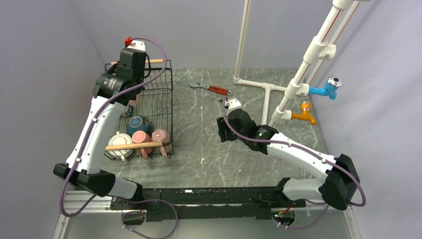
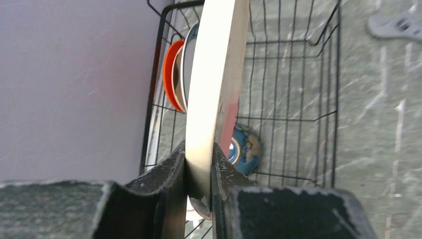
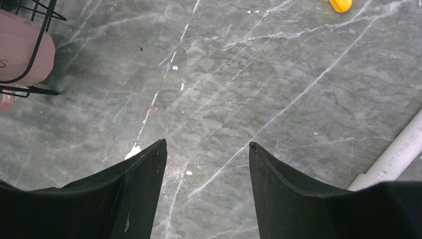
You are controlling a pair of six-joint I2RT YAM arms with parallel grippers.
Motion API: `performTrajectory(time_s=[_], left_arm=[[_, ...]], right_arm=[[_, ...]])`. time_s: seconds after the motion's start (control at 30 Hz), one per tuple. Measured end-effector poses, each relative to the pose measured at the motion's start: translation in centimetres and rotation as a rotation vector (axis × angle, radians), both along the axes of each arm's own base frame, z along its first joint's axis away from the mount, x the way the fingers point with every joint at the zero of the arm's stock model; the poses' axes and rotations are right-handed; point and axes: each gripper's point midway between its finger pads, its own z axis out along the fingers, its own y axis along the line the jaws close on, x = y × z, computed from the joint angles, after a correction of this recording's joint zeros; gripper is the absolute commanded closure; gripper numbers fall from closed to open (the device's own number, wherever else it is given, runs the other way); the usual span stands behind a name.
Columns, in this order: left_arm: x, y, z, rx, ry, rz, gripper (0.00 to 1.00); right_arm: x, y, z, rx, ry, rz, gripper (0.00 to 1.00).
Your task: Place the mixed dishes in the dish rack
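My left gripper (image 2: 199, 147) is shut on the rim of the larger plate (image 2: 219, 59), which I see edge-on, cream-coloured and upright over the dish rack (image 2: 338, 74). Inside the rack, the orange-red plate (image 2: 169, 74) stands on edge against the left wall. The teal bowl (image 2: 246, 149) lies below it. In the top view the rack's near end holds the teal bowl (image 1: 138, 124), a white mug (image 1: 119, 141) and two pink mugs (image 1: 141, 138) (image 1: 160, 135). My right gripper (image 3: 206, 145) is open over bare table, right of the rack, with one pink mug (image 3: 20, 50) at its far left.
A red-handled wrench (image 1: 214, 89) lies on the table behind the right gripper. The yellow screwdriver handle (image 3: 341, 5) shows at the top of the right wrist view. A white pipe frame (image 1: 259, 84) with blue and orange taps stands at the back right. Wooden handles (image 1: 133, 145) cross the rack's ends.
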Motion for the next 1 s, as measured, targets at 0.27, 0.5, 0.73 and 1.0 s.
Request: performTrajectory(time_s=[0.27, 0.5, 0.73, 1.0], left_arm=[[1.3, 0.8, -4.2, 0.084, 0.115, 0.011, 1.00], [3.3, 1.0, -6.8, 0.107, 0.151, 0.022, 1.00], [5.6, 1.7, -10.6, 0.183, 0.236, 0.008, 1.00], [7.5, 4.0, -14.0, 0.229, 0.318, 0.052, 1.00]], right_arm=[[0.1, -0.2, -0.3, 0.000, 0.016, -0.001, 0.37], [-0.2, -0.8, -1.1, -0.034, 0.050, -0.005, 0.36], [-0.4, -0.8, -1.0, -0.048, 0.068, -0.002, 0.36], [-0.3, -0.8, -1.9, -0.085, 0.107, -0.005, 0.36]])
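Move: The plate still pinched in the left hand is bound for the free slot in the dish rack, about 10 cm ahead of that hand, 4 cm left and some 27 cm below. The green-rimmed plate stands roughly 3 cm to the left of that slot. The blue bowl lies about 31 cm beneath the hand, 2 cm back and level sideways. From the right hand the slot is some 19 cm ahead, 37 cm left and 6 cm lower. The held plate is lowered on edge into the rack, alongside the green-rimmed plate: the left hand sinks about 14 cm while reaching some 7 cm forward, and drifts left mostly towards the end. The wrist tips down by nearly 20 degrees and rolls its left side up a little, the fingers keeping their pinch on the rim throughout. ##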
